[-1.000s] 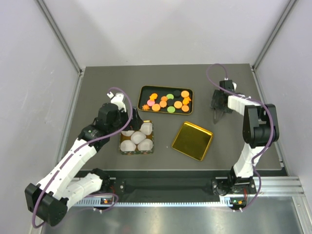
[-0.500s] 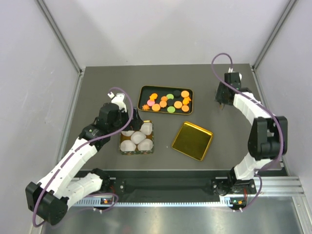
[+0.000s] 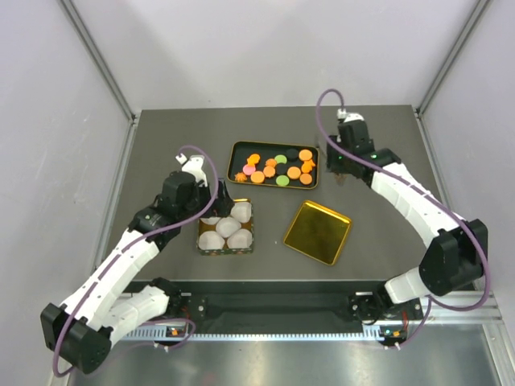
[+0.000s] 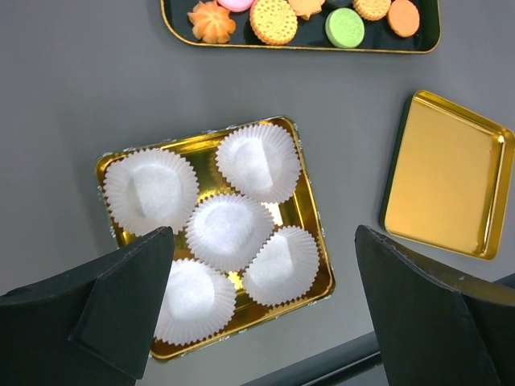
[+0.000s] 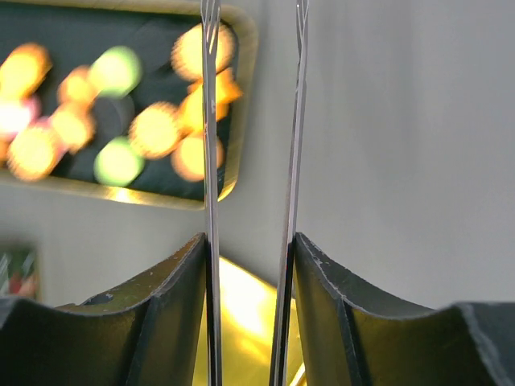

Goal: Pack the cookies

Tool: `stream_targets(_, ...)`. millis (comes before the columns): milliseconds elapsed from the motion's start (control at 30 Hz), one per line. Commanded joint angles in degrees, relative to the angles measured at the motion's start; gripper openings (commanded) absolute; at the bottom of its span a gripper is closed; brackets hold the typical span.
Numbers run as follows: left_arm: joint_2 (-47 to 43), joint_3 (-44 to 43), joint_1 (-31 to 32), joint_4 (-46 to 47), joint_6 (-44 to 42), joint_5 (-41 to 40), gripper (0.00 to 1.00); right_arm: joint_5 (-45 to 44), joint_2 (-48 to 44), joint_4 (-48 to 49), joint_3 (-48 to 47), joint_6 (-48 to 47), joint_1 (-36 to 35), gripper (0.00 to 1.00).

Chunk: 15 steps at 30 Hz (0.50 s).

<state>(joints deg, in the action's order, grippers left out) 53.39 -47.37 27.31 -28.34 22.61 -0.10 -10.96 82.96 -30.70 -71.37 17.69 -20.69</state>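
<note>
The cookies (image 3: 278, 167) are small orange, pink, green and dark discs lying in a black tray (image 3: 273, 145) at the table's middle back. They also show at the top of the left wrist view (image 4: 273, 20) and as blurred spots in the right wrist view (image 5: 153, 129). My right gripper (image 3: 341, 165) hovers just right of the tray. It (image 5: 251, 241) is shut on thin metal tongs (image 5: 211, 121), whose two blades reach toward the tray's right end. My left gripper (image 4: 261, 265) stands wide open above a gold box (image 4: 310, 241) holding several white paper cups (image 4: 229, 229).
A gold lid (image 3: 318, 232) lies on the table right of the gold box (image 3: 203, 241), also visible in the left wrist view (image 4: 442, 177) and under the tongs in the right wrist view (image 5: 241, 314). Grey walls enclose the table on three sides.
My right arm swung from the table's right side leftward to the tray's right end, and its jaws closed in. The left arm stayed still.
</note>
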Motion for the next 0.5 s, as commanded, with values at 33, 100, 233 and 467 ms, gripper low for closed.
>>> stream_targets(33, -3.90, -1.84, -0.15, -2.33, 0.50, -2.62, 0.99, -1.08, -1.84, -0.86, -4.38, -0.56, -8.21, 0.45)
stream_targets(100, -4.78, -1.67, -0.15, -3.38, 0.42, -4.03, 0.99, -0.82, 0.09, -1.03, -5.26, -0.38, -10.33, 0.43)
stream_targets(233, -5.92, -0.88, -0.15, -4.79, 0.59, -5.52, 0.99, -1.96, 3.34, -1.64, -7.98, -0.47, -16.12, 0.42)
stream_targets(467, -8.56, 0.79, -0.24, -5.76, 0.68, -7.72, 0.99, -2.40, 7.65, -1.91, -9.57, -0.99, -20.27, 0.40)
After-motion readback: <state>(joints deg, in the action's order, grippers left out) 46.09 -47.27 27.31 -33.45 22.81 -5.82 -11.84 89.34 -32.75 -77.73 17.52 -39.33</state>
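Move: The right hand already holds the tongs. From it, the middle of the black cookie tray lies about 9 cm ahead, 20 cm left and 17 cm below; its nearest orange cookies are about 8 cm ahead and 6 cm left. The empty gold tray is some 20 cm back and 4 cm left, and the box of paper cups 19 cm back and 38 cm left. From the left hand, the cookie tray's middle is roughly 21 cm ahead and 19 cm right. Sweep the right gripper about 13 cm left and some 4 cm back, nearly level, turning it roughly 20 degrees counter-clockwise so the tongs swing from the cookie tray's right edge to above its middle. Keep hold of the tongs, easing them only slightly closer. Meanwhile draw the open left gripper a few centimetres left, up and back, away from the trays. ##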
